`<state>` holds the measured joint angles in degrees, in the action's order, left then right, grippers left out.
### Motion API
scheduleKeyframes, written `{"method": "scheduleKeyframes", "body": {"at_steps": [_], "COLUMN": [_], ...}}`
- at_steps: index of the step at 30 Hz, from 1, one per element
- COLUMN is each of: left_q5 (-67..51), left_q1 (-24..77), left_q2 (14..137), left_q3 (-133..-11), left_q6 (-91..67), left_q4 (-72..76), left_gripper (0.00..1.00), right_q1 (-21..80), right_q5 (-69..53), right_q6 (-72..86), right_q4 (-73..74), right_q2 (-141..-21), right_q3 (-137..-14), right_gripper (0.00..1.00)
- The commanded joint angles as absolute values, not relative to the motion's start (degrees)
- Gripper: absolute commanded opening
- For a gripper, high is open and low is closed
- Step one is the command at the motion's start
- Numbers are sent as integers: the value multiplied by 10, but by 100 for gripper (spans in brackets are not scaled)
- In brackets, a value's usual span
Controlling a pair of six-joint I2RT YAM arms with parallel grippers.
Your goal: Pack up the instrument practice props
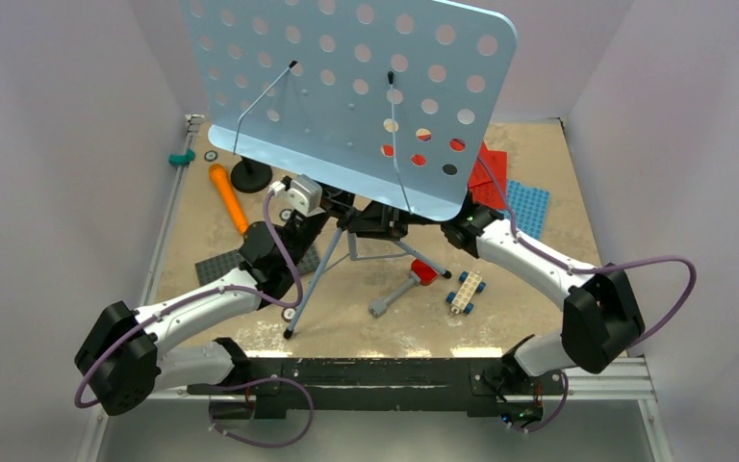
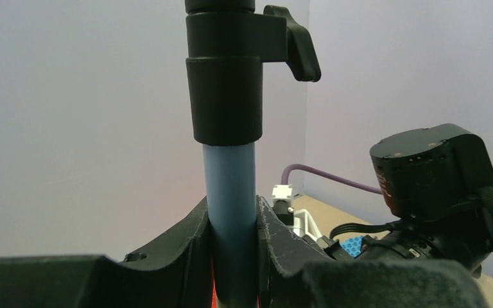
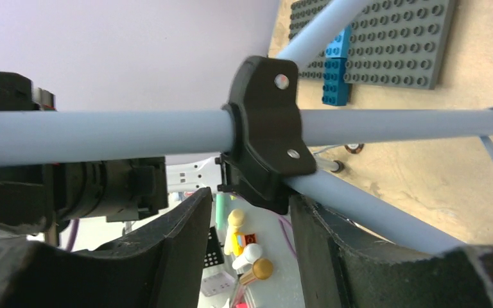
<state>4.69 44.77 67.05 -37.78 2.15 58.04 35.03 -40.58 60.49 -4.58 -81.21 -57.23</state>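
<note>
The pale-blue perforated music stand [image 1: 346, 87] rises on its grey tripod [image 1: 332, 252] at mid-table. My left gripper [image 2: 231, 221] is shut on the stand's blue-grey pole [image 2: 230, 183], just below a black collar clamp [image 2: 224, 77]. My right gripper [image 3: 250, 218] is open, its fingertips either side of the black tripod hub [image 3: 266, 135]. Red building plates [image 1: 488, 171] lie behind the desk's right corner. The orange toy microphone [image 1: 228, 197] lies at the left, beside the small black round-based mic stand [image 1: 250, 176].
A red-headed grey hammer [image 1: 406, 287] and a white-and-blue toy car [image 1: 465, 291] lie beside the tripod. A grey studded plate [image 1: 219, 268] sits at left and a blue one [image 1: 527, 207] at right. A teal piece [image 1: 181, 159] lies far left. Walls enclose three sides.
</note>
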Motion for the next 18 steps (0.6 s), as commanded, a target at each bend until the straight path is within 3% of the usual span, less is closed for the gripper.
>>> {"method": "scheduleKeyframes", "body": {"at_steps": [1, 3, 8, 11, 18], "left_q5": [25, 22, 18, 16, 24], "left_q1": [452, 452, 452, 452, 454], "left_q2": [683, 685, 688, 691, 706], "left_q3": [-338, -338, -338, -339, -351], "left_q6": [66, 68, 72, 73, 62], "left_q4": [460, 461, 461, 458, 450], "left_gripper": [0, 0, 0, 0, 0], "right_q1": [351, 349, 343, 343, 354], "right_q5": [-426, -427, -435, -420, -285], "right_q6": [606, 610, 618, 581, 390], "right_q4": [-62, -63, -78, -56, 10], "right_q2": [-825, -835, -855, -855, -823], "right_q3": [-629, -635, -641, -651, -671], "right_gripper": [51, 48, 24, 1, 0]}}
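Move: Just beyond the right fingertips is the music stand's black leg hub, its middle some 3 cm ahead of the hand, 2 cm to its left and 1 cm below. The red-headed hammer lies about 5 cm back, 8 cm to the right and 22 cm below, and the grey baseplate some 23 cm to the left, level with the hand and 23 cm below. From the left hand, the hub is almost straight down its pole, roughly 12 cm below. Closing from about half open to nearly shut, the right fingers pinch the small black tip on the hub's near side as the hand eases about 1 cm forward. Once they are shut, the wrist rolls some 5 degrees about the fingers' own line, its forward side rising. The left hand keeps its grip on the pole above. ##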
